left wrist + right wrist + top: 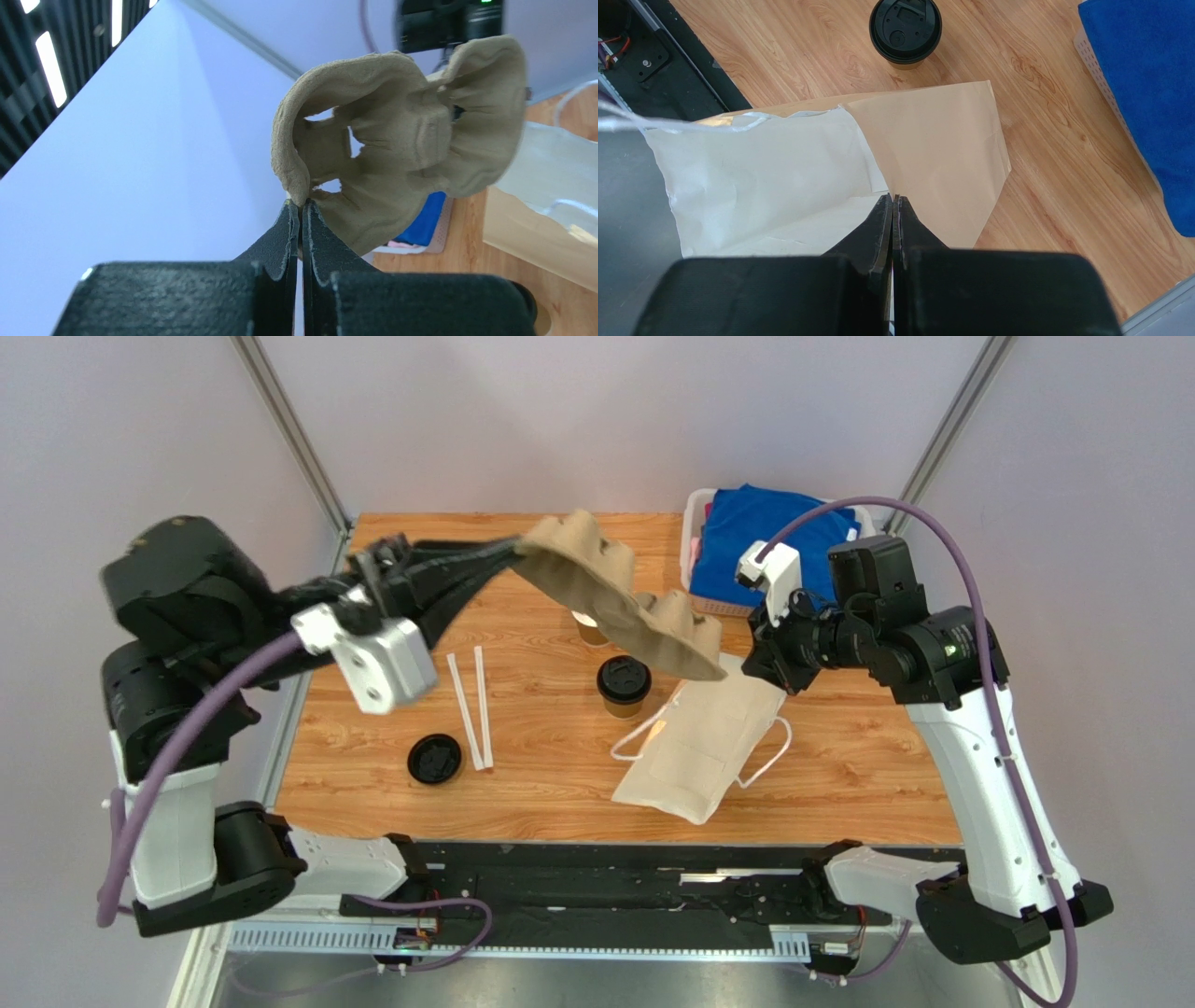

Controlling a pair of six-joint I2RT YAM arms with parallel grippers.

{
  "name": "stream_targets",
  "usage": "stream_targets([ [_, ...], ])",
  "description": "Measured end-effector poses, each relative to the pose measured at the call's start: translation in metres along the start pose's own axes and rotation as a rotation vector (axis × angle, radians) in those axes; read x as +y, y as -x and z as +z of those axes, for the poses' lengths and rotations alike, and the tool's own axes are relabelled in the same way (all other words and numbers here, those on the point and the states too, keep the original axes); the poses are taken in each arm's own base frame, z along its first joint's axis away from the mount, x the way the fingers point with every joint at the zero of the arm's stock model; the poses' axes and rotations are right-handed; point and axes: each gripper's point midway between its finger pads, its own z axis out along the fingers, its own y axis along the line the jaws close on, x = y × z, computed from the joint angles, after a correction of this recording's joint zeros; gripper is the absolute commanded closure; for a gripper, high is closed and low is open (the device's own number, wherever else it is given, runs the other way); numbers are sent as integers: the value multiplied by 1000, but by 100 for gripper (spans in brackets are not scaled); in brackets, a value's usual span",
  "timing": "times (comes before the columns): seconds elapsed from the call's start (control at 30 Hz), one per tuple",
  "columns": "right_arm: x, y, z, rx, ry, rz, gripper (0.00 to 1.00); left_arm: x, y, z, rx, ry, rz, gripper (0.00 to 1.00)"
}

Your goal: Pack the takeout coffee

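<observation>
The takeout coffee [623, 683], a brown cup with a black lid, stands on the table mid-way; it also shows in the right wrist view [905, 29]. My left gripper [516, 550] is shut on the rim of a tan pulp cup carrier [617, 602] and holds it tilted in the air above the cups; the left wrist view shows the pinch [302, 203] on the carrier [400, 133]. My right gripper [759, 661] is shut on the mouth edge of the brown paper bag [697, 745], which lies flat; the right wrist view shows its tips [893, 198] on the bag [934, 154].
A lidless brown cup [589, 629] stands partly hidden behind the carrier. A separate black lid [435, 759] and two white straws [471, 709] lie at the left. A white basket [694, 546] with blue cloth sits at the back right.
</observation>
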Motion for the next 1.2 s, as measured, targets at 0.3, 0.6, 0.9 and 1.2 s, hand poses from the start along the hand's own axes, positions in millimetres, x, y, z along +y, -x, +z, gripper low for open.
stream_targets([
  [0.3, -1, 0, 4, 9, -1, 28, 100, -118, -32, 67, 115, -315, 214, 100],
  [0.6, -3, -1, 10, 25, 5, 54, 100, -171, -53, 86, 207, -442, 461, 100],
  [0.9, -2, -1, 14, 37, 10, 80, 100, -177, -46, 92, 203, -447, 562, 100],
  [1.2, 2, 2, 14, 28, 21, 69, 100, -206, -62, 101, 234, -514, 625, 100],
])
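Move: The tall paper bag's open mouth, where the held cup tray is bound, lies about 18 cm to the left hand's right, level with it in reach and some 33 cm lower. From the left hand, the black-lidded cup stands about 15 cm ahead, 10 cm right and 57 cm below; the open cup is 25 cm ahead, 7 cm right and equally low. From the right hand, the mouth's centre is some 5 cm back, 6 cm left and slightly lower. Down and to the right, the left hand swings the cup tray towards the bag's mouth, dropping nearly 20 cm, mostly at the start before easing and sinking again at the end. Its wrist tilts almost 50 degrees, turning the shut fingers from level rightward to slanting down, tray still pinched by one end. The right hand keeps its pinch on the bag's rim, nearly still. ##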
